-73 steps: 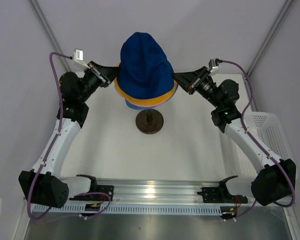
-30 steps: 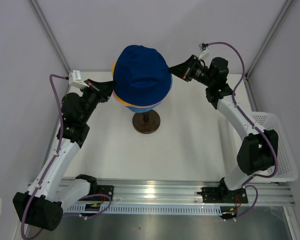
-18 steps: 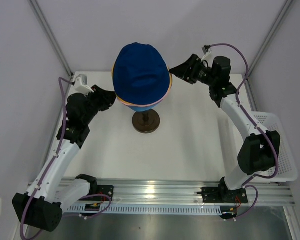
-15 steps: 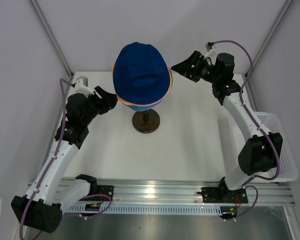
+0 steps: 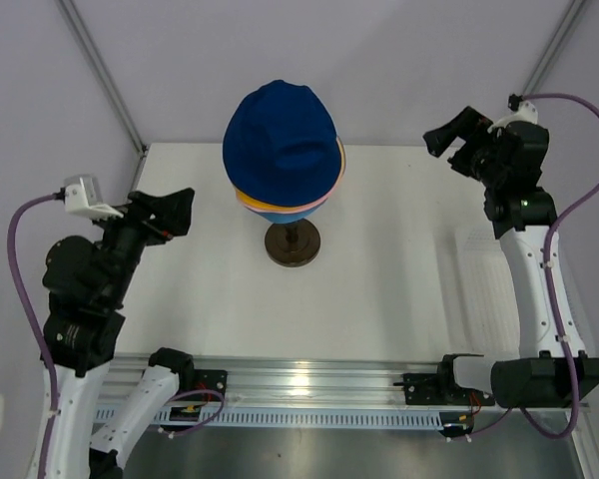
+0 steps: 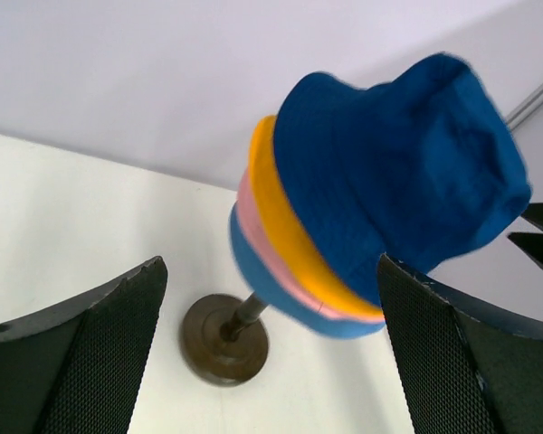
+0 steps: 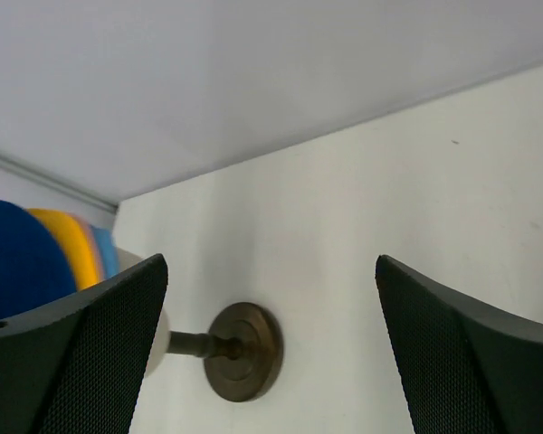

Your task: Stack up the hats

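Note:
The hats sit stacked on the stand at the table's back middle. The navy hat (image 5: 280, 135) (image 6: 398, 172) (image 7: 18, 262) is on top. Under it show the rims of the yellow-orange hat (image 6: 281, 217) (image 7: 68, 244), the pink hat (image 6: 258, 240) and the light blue hat (image 5: 280, 217) (image 6: 271, 289). My left gripper (image 5: 170, 212) (image 6: 270, 280) hangs open to the left of the stack, apart from it. My right gripper (image 5: 447, 135) (image 7: 270, 271) is open at the back right, also holding nothing.
The stand's dark brown round base (image 5: 294, 244) (image 6: 224, 339) (image 7: 244, 351) rests on the white table, and a bit of the cream head form (image 7: 163, 330) shows. A white mesh basket (image 5: 476, 279) is at the right edge. A metal rail (image 5: 299, 384) runs along the front.
Both grippers let go of the hats' rim, opened, and drew back: the left toward the near left, the right toward the far right. The stack stays on the stand.

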Motion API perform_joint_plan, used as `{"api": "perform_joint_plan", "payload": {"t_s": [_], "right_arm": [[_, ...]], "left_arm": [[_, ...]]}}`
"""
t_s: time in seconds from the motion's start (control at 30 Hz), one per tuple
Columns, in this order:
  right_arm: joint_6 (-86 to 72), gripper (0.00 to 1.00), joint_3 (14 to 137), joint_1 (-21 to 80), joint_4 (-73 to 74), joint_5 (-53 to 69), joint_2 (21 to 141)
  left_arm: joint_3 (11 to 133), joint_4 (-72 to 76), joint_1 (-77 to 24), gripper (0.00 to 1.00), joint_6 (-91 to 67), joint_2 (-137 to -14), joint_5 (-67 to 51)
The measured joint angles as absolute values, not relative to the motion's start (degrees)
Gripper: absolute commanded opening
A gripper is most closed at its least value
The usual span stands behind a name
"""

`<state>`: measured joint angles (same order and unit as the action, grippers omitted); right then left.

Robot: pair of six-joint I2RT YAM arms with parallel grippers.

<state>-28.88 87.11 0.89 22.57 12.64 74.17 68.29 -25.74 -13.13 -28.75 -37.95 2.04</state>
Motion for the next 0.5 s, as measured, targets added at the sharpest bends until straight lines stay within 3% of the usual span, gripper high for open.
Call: {"api": "perform_joint_plan", "payload": {"t_s": [0.33,0.5], "right_arm": [[-24.62,0.99,57.56,0.95,26.00,3.46,50.74],[-23.38,0.99,51.70,0.95,24.05,3.42,43.35]], "left_arm": [[56.03,-43.44,-13.13,1.00,-26.46,-30.28,5.39],[51.11,-47.07,-13.13,1.00,-26.52,-25.98,5.39]]}}
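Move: The blue hat, already on top of the stack, has its middle some 15 cm ahead of the left hand, 18 cm to its right and 5 cm lower. From the right hand it is level ahead, about 30 cm to the left and 2 cm lower. The yellow hat shows 5 cm under it; the brown stand foot is straight below, about 41 cm beneath the left hand's level and 38 beneath the right's. The stacked hats are left alone as both open, empty hands retreat from them. The left sinks some 18 cm, drawing back slightly, while its fingers tip down about 25 degrees; the right comes down about 12 cm and back nearly as far, with a little outward drift to its right and a slight clockwise turn, easing to a stop. ##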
